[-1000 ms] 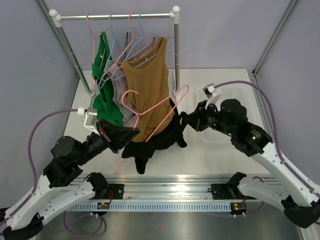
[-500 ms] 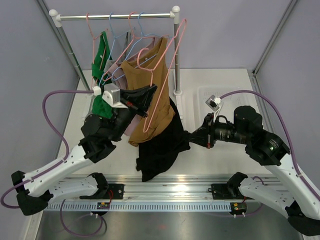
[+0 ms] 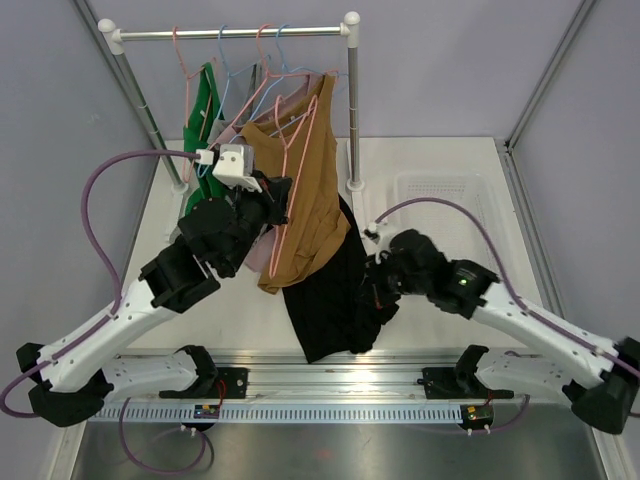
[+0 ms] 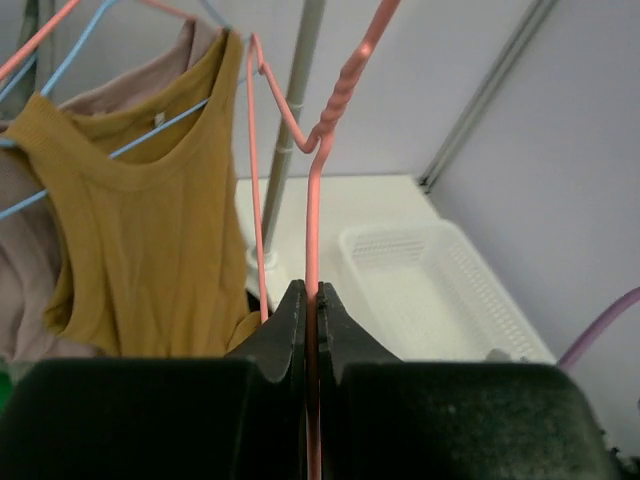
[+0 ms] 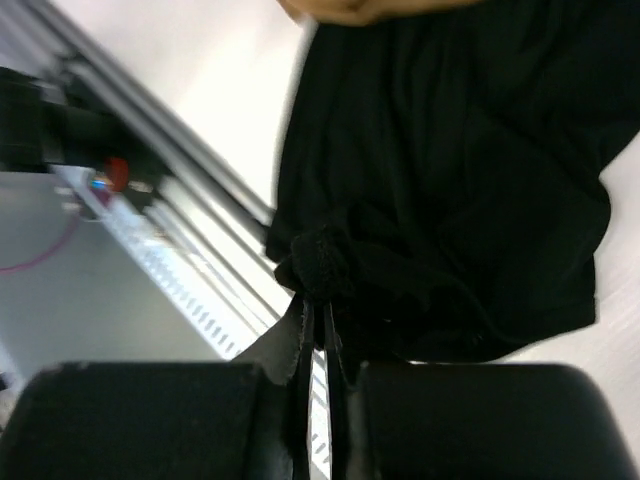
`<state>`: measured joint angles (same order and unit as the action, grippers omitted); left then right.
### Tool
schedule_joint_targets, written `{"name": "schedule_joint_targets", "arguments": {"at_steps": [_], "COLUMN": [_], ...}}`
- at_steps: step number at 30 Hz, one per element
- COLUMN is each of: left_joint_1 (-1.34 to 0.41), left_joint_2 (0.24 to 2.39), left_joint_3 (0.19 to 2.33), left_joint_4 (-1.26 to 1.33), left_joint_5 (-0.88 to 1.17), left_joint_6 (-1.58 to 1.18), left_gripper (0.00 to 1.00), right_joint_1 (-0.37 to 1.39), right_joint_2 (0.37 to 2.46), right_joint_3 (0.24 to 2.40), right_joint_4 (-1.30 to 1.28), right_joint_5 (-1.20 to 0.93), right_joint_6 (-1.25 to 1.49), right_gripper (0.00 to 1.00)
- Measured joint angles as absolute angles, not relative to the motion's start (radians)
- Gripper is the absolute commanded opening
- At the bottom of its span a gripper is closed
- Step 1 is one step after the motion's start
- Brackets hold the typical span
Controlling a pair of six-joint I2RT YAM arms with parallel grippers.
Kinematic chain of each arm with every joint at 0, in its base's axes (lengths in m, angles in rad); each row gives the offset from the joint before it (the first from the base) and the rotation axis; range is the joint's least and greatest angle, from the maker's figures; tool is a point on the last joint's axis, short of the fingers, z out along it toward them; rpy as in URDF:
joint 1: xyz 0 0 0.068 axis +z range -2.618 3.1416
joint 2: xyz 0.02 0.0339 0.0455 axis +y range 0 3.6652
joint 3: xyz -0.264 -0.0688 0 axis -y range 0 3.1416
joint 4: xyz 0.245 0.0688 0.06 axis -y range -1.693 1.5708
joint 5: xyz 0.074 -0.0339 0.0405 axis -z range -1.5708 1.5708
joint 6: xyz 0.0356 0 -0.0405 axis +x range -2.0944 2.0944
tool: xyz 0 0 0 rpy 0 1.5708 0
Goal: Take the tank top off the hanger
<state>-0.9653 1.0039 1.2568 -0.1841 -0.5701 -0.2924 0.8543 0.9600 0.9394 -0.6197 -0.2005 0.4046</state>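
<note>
My left gripper point(image 3: 281, 196) is shut on the wire of a pink hanger point(image 3: 297, 150), which it holds up in front of the rack; the wire point(image 4: 312, 250) runs straight between the jaws. The black tank top point(image 3: 335, 290) hangs stretched down toward the table's front edge. My right gripper point(image 3: 379, 291) is shut on a bunched fold of the black tank top point(image 5: 450, 180), gathered at my right gripper's point(image 5: 325, 305) tips. Its upper end lies beside a mustard top point(image 3: 308, 195). Whether it still touches the hanger I cannot tell.
A clothes rack point(image 3: 230, 33) at the back carries the mustard top point(image 4: 150, 230), a green garment point(image 3: 205, 110) and other hangers. Its right post point(image 3: 352, 110) stands close to the held hanger. A white basket point(image 3: 455, 195) sits at the right. The metal rail point(image 3: 340, 385) runs along the front edge.
The left arm has raised the pink hanger up toward the rack. The right gripper has drawn the black tank top down and left toward the front, so the fabric now hangs long.
</note>
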Motion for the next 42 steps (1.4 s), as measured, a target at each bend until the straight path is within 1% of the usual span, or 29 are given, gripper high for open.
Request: {"name": "schedule_joint_targets", "arguments": {"at_steps": [1, 2, 3, 4, 5, 7, 9, 12, 16, 20, 26, 30, 32, 36, 42], "left_joint_1": [-0.945, -0.921, -0.883, -0.841, -0.806, -0.759, -0.741, -0.728, -0.709, -0.686, -0.649, -0.606, -0.575, -0.522, -0.485], "left_joint_2": [1.012, 1.023, 1.040, 1.060, 1.084, 1.124, 1.171, 1.249, 1.339, 1.454, 1.688, 1.820, 1.869, 1.919, 2.010], "left_joint_3": [1.258, 1.267, 1.283, 1.304, 1.327, 1.368, 1.425, 1.528, 1.649, 1.805, 2.109, 2.251, 2.296, 2.316, 2.410], "left_joint_4": [-0.229, -0.276, -0.324, -0.368, -0.403, -0.450, -0.501, -0.546, -0.560, -0.580, -0.605, -0.616, -0.613, -0.588, -0.606], "left_joint_5": [-0.560, -0.543, -0.513, -0.489, -0.459, -0.421, -0.378, -0.321, -0.270, -0.237, -0.220, -0.199, -0.176, -0.142, -0.147], "left_joint_6": [-0.310, -0.327, -0.344, -0.358, -0.369, -0.379, -0.382, -0.382, -0.382, -0.382, -0.383, -0.383, -0.385, -0.387, -0.386], "left_gripper": [0.00, 0.00, 0.00, 0.00, 0.00, 0.00, 0.00, 0.00, 0.00, 0.00, 0.00, 0.00, 0.00, 0.00, 0.00], "right_joint_1": [0.884, 0.910, 0.931, 0.944, 0.957, 0.967, 0.970, 0.971, 0.971, 0.971, 0.972, 0.973, 0.973, 0.973, 0.973], "right_joint_2": [1.017, 1.073, 1.125, 1.170, 1.216, 1.273, 1.273, 1.186, 0.995, 0.866, 0.752, 0.678, 0.662, 0.661, 0.678], "right_joint_3": [0.917, 0.900, 0.889, 0.887, 0.887, 0.882, 0.866, 0.826, 0.808, 0.809, 0.809, 0.809, 0.809, 0.809, 0.809], "right_joint_4": [-0.599, -0.582, -0.571, -0.569, -0.562, -0.554, -0.550, -0.550, -0.579, -0.619, -0.696, -0.722, -0.732, -0.734, -0.730], "right_joint_5": [-0.164, -0.130, -0.094, -0.062, -0.023, 0.048, 0.106, 0.170, 0.220, 0.239, 0.242, 0.242, 0.242, 0.230, 0.216], "right_joint_6": [0.418, 0.430, 0.449, 0.467, 0.484, 0.505, 0.533, 0.574, 0.603, 0.611, 0.613, 0.615, 0.615, 0.614, 0.606], "right_gripper": [0.11, 0.28, 0.49, 0.97, 1.00, 1.00, 0.99, 0.99, 0.99, 0.99, 1.00, 0.99, 1.00, 1.00, 1.00]}}
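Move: The left hand still grips the bare pink hanger. Its place on the rail is about 28 cm ahead, 4 cm right and 14 cm above, with the mustard tank top roughly 20 cm straight ahead and the right rack post some 10 cm to the right of that place. The right hand still pinches the black tank top. Its drop spot on the table is some 13 cm below and 2 cm ahead, the tank top's middle 8 cm left and 4 cm ahead, and the white basket about 17 cm ahead and 19 cm right. Lower the right gripper about 11 cm to the table, open it wide on the way down so the black tank top comes free, then lift back up and draw off to the right, turning clockwise. Meanwhile bring the left gripper forward about 25 cm to the rail, dipping and rising again early on and tipping down slightly, fingers kept shut on the pink hanger. ##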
